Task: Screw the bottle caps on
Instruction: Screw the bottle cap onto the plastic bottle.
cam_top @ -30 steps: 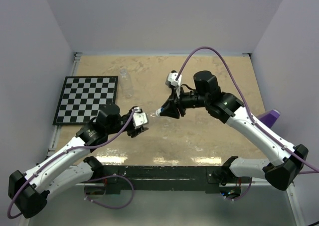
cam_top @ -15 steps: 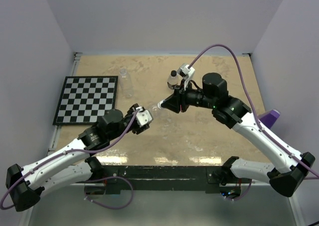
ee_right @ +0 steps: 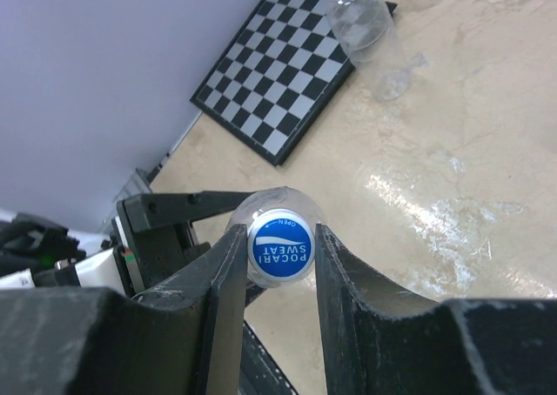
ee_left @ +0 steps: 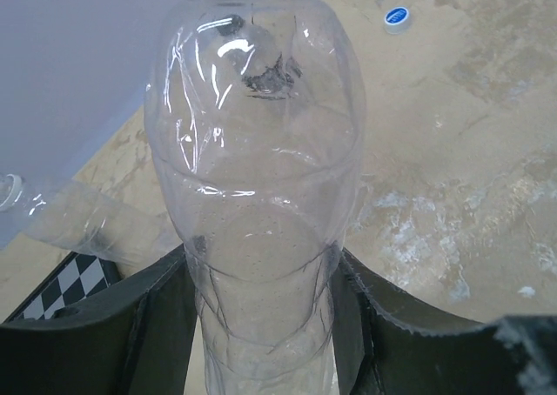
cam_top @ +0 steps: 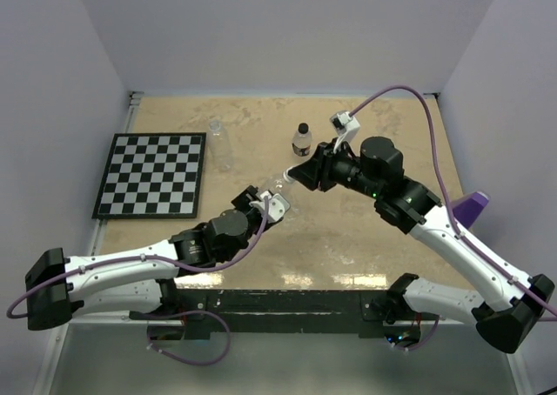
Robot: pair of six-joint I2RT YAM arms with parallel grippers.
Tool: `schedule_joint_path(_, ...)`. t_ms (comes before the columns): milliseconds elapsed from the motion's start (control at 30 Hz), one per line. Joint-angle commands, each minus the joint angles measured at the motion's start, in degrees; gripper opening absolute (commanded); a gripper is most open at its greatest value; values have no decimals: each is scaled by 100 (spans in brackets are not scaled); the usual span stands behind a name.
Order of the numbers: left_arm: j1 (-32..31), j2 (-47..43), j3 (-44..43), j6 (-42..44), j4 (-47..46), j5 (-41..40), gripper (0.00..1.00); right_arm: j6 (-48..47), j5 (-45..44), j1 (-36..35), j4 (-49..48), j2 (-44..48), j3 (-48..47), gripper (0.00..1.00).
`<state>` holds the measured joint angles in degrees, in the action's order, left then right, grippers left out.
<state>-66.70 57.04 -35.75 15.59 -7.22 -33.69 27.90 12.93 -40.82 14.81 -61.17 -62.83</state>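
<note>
My left gripper (ee_left: 261, 260) is shut on the body of a clear bottle (ee_left: 257, 151), held off the table with its neck pointing at the right arm. My right gripper (ee_right: 281, 238) is shut on a blue cap (ee_right: 281, 248) that sits on that bottle's mouth. In the top view the two grippers meet mid-table, the left gripper (cam_top: 271, 205) below the right gripper (cam_top: 291, 176). A second bottle with a black cap (cam_top: 301, 140) stands just behind them. A third, uncapped bottle (cam_top: 218, 143) sits by the checkerboard. Another blue cap (ee_left: 396, 17) lies loose on the table.
A checkerboard mat (cam_top: 152, 173) covers the left part of the tan tabletop (cam_top: 365, 238). A purple object (cam_top: 472, 205) pokes in at the right edge. Grey walls close in the back and both sides.
The left arm has turned and moved slightly toward the back with the bottle. The right gripper has turned and shifted slightly back and to the right, uncovering the black-capped bottle behind it.
</note>
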Motion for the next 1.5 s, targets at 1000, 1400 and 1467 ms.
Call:
schedule_joint_path(1000,744,-411,998,-1805,-1711,2469,0,-1470,-170,-58,-47,711,-688,77)
schedule_joint_path(1400,1809,-835,1720,-2482,-3372,6066,0,-3536,2872,74,-663,887,227,77)
schedule_joint_path(1467,1862,-799,1773,-2561,-3619,6295,0,-3633,3074,135,-707,896,245,77)
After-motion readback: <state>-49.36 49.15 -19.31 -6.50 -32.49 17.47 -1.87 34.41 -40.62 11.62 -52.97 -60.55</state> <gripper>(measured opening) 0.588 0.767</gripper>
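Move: The blue bottle cap sits on the bottle's mouth right between the right fingertips, about a centimetre to the left of the hand point. From the left hand, which holds the leaning bottle by its body, the cap is some 9 cm above, 6 cm to the right and 1 cm ahead. From the right hand, at table level well below, the black-capped bottle stands about 25 cm ahead and 3 cm right, the empty bottle 21 cm ahead and 20 cm left, and the spare blue cap roughly 19 cm ahead and 19 cm right. After holding the cap almost still, the right fingers open wide and let go of it. That hand rises about 9 cm, then draws back some 6 cm while sinking halfway down again, its fingers swinging counter-clockwise to point more to the left. The left hand keeps its grip on the bottle, dips and comes up again, and ends about 5 cm back and 3 cm right, rolling the leaning bottle towards upright and turning some 30 degrees clockwise. ##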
